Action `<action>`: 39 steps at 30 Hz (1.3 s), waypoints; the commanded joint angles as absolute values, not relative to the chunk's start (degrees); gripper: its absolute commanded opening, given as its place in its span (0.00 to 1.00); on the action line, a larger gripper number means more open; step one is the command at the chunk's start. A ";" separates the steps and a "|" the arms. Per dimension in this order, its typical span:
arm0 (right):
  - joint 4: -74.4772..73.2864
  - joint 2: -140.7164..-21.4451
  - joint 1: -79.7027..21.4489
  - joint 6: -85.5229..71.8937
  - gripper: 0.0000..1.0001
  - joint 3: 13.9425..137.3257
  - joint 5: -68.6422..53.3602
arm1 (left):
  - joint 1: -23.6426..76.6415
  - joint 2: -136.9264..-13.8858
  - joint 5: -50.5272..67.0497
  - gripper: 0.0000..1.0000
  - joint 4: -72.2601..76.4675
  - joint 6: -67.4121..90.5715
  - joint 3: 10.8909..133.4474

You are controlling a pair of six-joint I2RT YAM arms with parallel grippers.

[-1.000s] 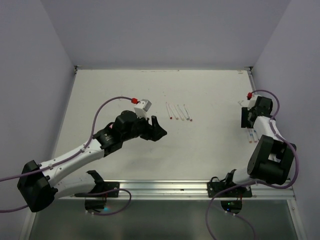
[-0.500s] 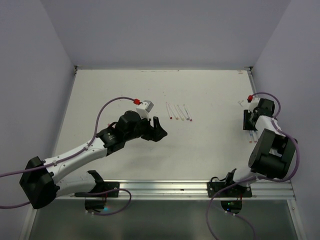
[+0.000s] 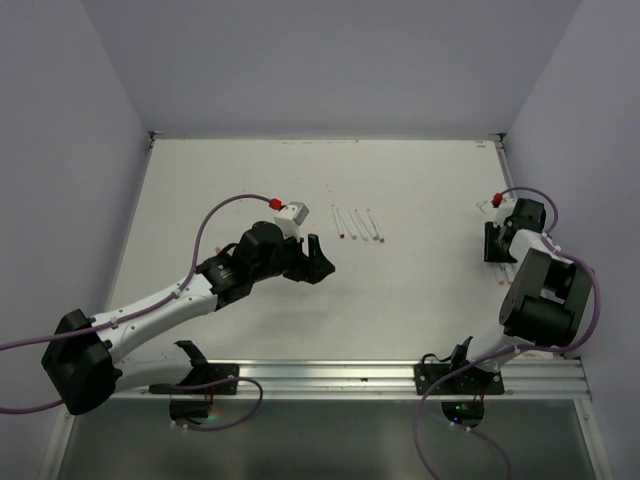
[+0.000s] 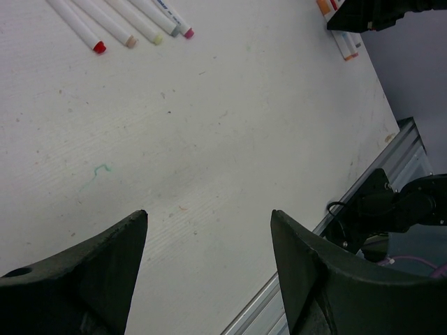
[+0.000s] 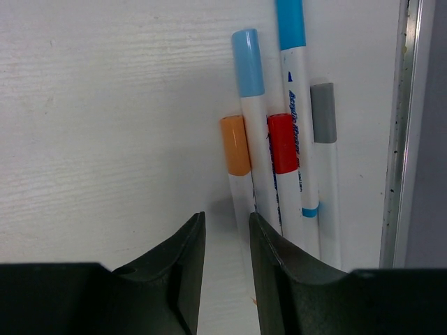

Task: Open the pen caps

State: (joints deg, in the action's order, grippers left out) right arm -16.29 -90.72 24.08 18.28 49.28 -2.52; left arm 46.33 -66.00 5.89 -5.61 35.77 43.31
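Several capped pens lie side by side by the table's right edge. Their pen caps are orange (image 5: 235, 145), red (image 5: 283, 143), light blue (image 5: 248, 63) and grey (image 5: 323, 112). My right gripper (image 5: 225, 220) (image 3: 494, 241) sits low over them, jaws narrowly apart. The orange-capped pen's white barrel (image 5: 242, 199) runs into the gap beside the right finger, with bare table showing beside the left finger. Another row of white pens (image 3: 357, 223) (image 4: 126, 24) with small coloured ends lies mid-table. My left gripper (image 3: 318, 262) (image 4: 209, 213) hovers open and empty, near of that row.
A metal rail (image 5: 405, 139) borders the table just right of the capped pens. An aluminium rail (image 3: 400, 375) runs along the near edge. Grey walls close in the left, back and right sides. The right arm's gripper (image 4: 377, 12) shows at the left wrist view's top right.
The right gripper's jaws have narrowed around the orange-capped pen's barrel, and the right arm's elbow has swung in. The left arm has shifted only slightly.
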 commanded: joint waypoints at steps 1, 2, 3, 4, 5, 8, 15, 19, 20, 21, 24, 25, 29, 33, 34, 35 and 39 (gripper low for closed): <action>-15.38 -91.58 24.17 18.72 0.35 49.84 -2.46 | 46.58 -65.31 4.75 0.74 -4.83 34.37 45.27; -15.38 -91.58 24.17 18.81 0.34 49.75 -2.46 | 46.58 -65.22 4.75 0.74 -4.83 34.37 45.26; -15.47 -91.76 24.17 18.81 0.34 49.57 -2.29 | 46.58 -65.13 4.49 0.74 -4.92 34.28 45.26; -15.56 -91.93 24.17 18.81 0.34 49.48 -2.11 | 46.58 -65.04 4.57 0.74 -4.92 34.28 45.26; -15.47 -92.11 24.08 18.81 0.34 49.40 -2.20 | 46.58 -64.95 4.66 0.74 -4.92 34.36 45.26; -15.82 -92.72 24.17 18.72 0.33 49.22 -2.19 | 46.58 -64.95 4.75 0.74 -5.10 34.19 45.18; -16.26 -94.22 24.08 18.90 0.33 49.83 -1.67 | 46.58 -64.95 4.57 0.74 -4.75 34.19 44.74; -16.52 -95.27 24.08 19.42 0.33 50.18 -1.32 | 46.58 -64.95 4.48 0.74 -4.48 34.28 44.65; -16.78 -95.53 23.91 19.51 0.33 50.45 -1.23 | 46.58 -65.04 4.57 0.74 -4.31 34.28 44.56; -16.79 -95.97 23.82 19.51 0.33 50.45 -0.88 | 46.58 -64.95 4.57 0.74 -4.31 34.36 44.56; -16.88 -96.15 23.64 19.60 0.31 50.63 -0.79 | 46.58 -64.95 4.48 0.74 -4.22 34.45 44.39; -17.14 -96.24 23.64 19.69 0.31 50.54 -0.70 | 46.58 -64.86 4.48 0.74 -4.13 34.45 44.38; -17.23 -96.15 22.51 20.39 0.26 50.19 -0.70 | 46.49 -64.95 4.48 0.74 -3.96 34.54 44.30; -18.54 -96.33 19.78 21.53 0.12 50.45 -0.18 | 46.49 -64.95 4.48 0.74 -3.69 34.54 44.12; -18.81 -96.59 18.91 22.06 0.06 50.45 1.91 | 46.49 -64.86 4.48 0.74 -3.60 34.63 44.12; -19.42 -97.03 16.20 22.41 0.00 51.23 2.72 | 46.49 -64.69 4.48 0.74 -3.26 34.72 43.95; -21.00 -97.03 9.24 21.37 0.00 54.31 5.10 | 45.27 -64.69 4.65 0.74 -4.31 35.59 45.08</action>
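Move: The orange-capped pen runs fore and aft just beneath my right fingers, its middle about 2 cm back, 1 cm right and 1 cm down from that hand. Also 1 cm below the right hand, the light blue pen lies about 3 cm ahead and 2 cm right, the red one 2 cm back and 3 cm right, the blue one 5 cm ahead and 4 cm right. My left hand has the orange pen 45 cm right, 8 ahead, 15 below. With my right hand I ease about 1 cm each forward, right and down over the orange pen, then shut my part-open fingers on its barrel just behind the cap. As they close I swing left, low over the table, some 4 cm and about 2 forward, away from the other pens, turning about 10 degrees counter-clockwise. ##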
